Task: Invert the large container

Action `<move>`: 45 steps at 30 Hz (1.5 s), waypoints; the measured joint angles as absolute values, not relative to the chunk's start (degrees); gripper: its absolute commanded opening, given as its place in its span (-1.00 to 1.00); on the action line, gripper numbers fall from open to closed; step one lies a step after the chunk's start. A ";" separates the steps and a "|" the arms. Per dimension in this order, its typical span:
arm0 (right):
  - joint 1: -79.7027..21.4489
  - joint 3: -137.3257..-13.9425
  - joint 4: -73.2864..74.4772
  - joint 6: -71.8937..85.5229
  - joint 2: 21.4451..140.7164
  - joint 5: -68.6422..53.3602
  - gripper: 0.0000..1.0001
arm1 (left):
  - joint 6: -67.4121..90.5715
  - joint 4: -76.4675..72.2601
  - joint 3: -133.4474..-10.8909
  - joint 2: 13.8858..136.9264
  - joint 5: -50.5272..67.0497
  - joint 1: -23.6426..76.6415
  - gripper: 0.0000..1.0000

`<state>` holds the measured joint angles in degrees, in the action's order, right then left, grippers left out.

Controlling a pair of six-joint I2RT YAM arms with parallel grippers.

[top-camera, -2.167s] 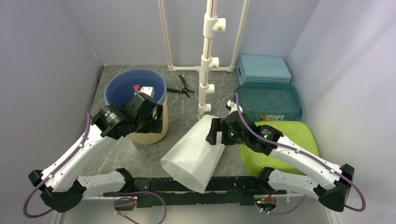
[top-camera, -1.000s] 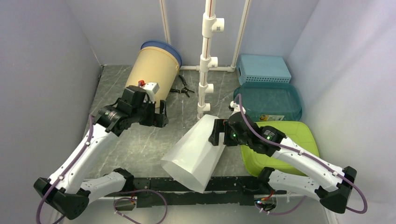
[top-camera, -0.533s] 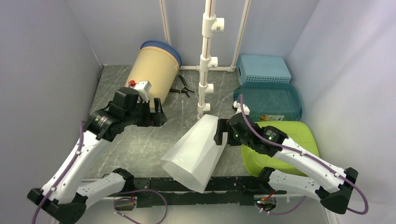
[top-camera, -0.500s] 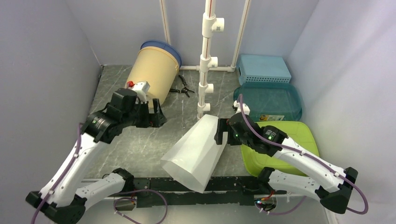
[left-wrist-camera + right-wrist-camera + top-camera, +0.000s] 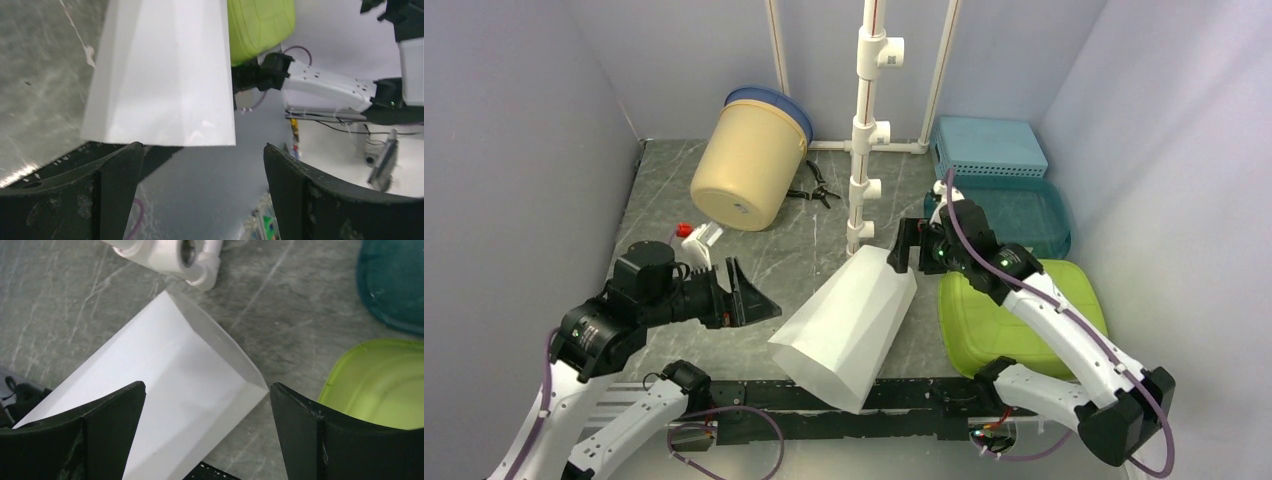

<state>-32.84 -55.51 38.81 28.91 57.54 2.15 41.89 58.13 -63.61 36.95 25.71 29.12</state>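
Note:
The large container, a tan bucket (image 5: 749, 160) with a blue rim, stands tipped over at the back left, its flat base facing up and forward and its rim toward the back wall. Nothing touches it. My left gripper (image 5: 749, 300) is open and empty, well in front of the bucket near the table's front left; it (image 5: 201, 147) points past the wide end of a white translucent bin (image 5: 165, 70). My right gripper (image 5: 904, 245) hangs open over the narrow end of that white bin (image 5: 849, 320), and its jaws (image 5: 207, 386) are above that end (image 5: 165, 385) without touching.
A white pipe stand (image 5: 867, 120) rises at the centre back with black pliers (image 5: 816, 185) beside it. At the right are a light blue perforated box (image 5: 987, 147), a teal tray (image 5: 1004, 215) and a green lid (image 5: 1014, 315). Walls close in on both sides.
The bucket went from upright under my left gripper to tipped over at the back. My left arm then pulled back toward the front left. My right gripper moved back and up off the white bin's side.

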 measured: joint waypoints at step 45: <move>-24.53 -55.00 28.51 21.43 70.19 -21.15 0.99 | 47.94 56.03 -52.40 40.62 50.61 30.39 0.88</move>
<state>-24.53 -55.00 28.51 21.43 70.19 -21.15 47.94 56.03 -52.40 40.62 50.61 30.39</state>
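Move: The white container lies on its side, its wide mouth facing the base: the mouth's middle is about 9 cm back, 9 cm right and 17 cm below the left hand. Its narrow end lies about level ahead with the right hand, 4 cm left and 9 cm down. From the right hand, the pipe stand's foot is about 5 cm ahead and 10 cm left, the lime tub 8 cm back and 25 cm right, both on the table. Both open hands sink towards the container, left backing rightward about 6 cm, right going leftward and forward 4. ##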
